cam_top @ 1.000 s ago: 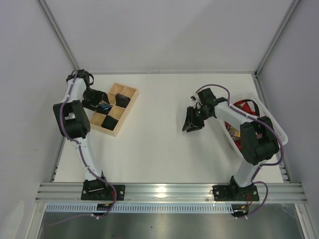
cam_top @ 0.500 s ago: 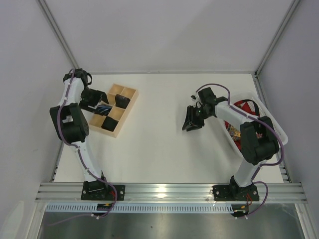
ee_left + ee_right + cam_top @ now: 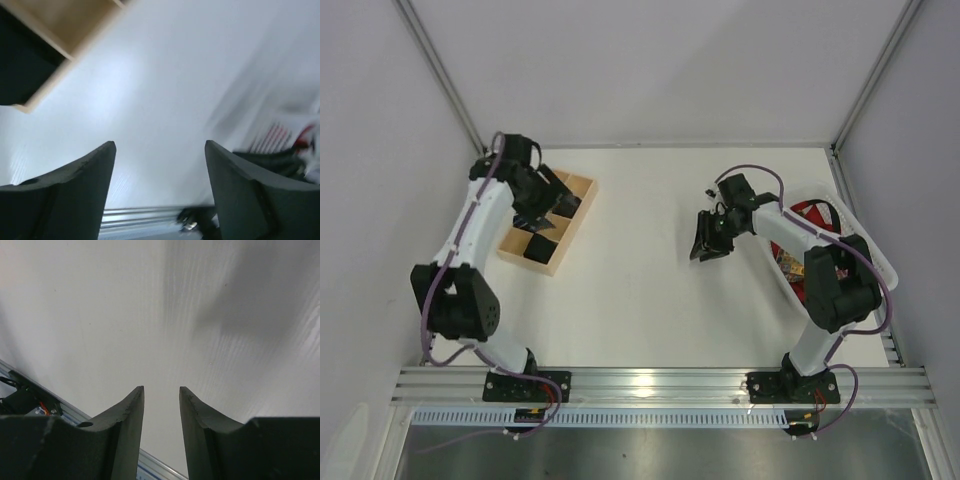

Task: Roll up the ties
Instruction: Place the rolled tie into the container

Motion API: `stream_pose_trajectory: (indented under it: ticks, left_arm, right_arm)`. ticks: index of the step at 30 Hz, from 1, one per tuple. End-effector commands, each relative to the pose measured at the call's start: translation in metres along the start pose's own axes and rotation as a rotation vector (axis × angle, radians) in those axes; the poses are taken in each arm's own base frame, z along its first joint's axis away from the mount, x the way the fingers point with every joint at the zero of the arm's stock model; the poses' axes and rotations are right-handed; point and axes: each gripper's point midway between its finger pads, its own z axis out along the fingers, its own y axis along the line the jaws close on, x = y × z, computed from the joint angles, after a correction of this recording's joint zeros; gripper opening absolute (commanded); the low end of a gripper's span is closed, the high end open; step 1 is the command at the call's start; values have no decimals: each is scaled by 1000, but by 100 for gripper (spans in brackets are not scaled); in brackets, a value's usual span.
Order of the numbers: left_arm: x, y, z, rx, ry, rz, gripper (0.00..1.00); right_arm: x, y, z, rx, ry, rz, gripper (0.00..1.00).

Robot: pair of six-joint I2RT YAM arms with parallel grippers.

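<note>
Rolled ties lie as dark bundles in compartments of a wooden box at the table's left. My left gripper hovers over that box, open and empty. In the left wrist view its jaws stand wide over bare white table, with the box's corner and a dark bundle at upper left. Unrolled red and gold ties lie in a white basket at the right. My right gripper hangs over the table's middle right, partly open with nothing between its fingers.
The enclosure's metal posts and white walls close in the back and sides. An aluminium rail runs along the near edge with both arm bases on it. Purple cables run along both arms.
The left arm has swung up and to the right, carrying its gripper from the box's left side to above the box. The right arm has hardly moved.
</note>
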Motion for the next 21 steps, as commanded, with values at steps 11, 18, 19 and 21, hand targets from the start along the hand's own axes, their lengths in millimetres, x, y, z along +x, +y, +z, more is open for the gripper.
stream_pose_trajectory:
  ticks: [11,18,19,21]
  left_arm:
    - [145,-56,-83,651,-21,749,100]
    - [172,-30,-71,693,41,681,100]
    - [173,-27,-69,693,43,670,100]
    - [175,-22,-70,719,17,630,100]
  right_arm:
    - [-1,-11,-75,75,-497,37,100]
    - [26,-26,-73,92,-509,18,100]
    - [32,-25,-70,75,-493,15,100]
    - [35,-22,-72,52,-509,5,100]
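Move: Over the right side of the wooden tray, the left hand is empty; the rolled tie lies in its compartment roughly 7 cm ahead, 11 cm left and 14 cm below. The front black bundle is about 2 cm back and 7 cm left, the back black bundle some 11 cm ahead and 1 cm right, both about 15 cm down. From the right hand, the rolled tie is about 13 cm ahead, 48 cm left; the white basket's middle is 5 cm ahead, 34 cm right; both slightly lower. Withdrawing empty from the rolled tie and tray, the left hand sweeps about 13 cm back and as far right, first rising, then sinking partway, while it turns clockwise some 40 degrees, tips its fingers up and outward, and opens them fully. The right hand eases right, towards the basket, and back, with a small rise and dip, tilting up as its half-shut fingers spread wide. ##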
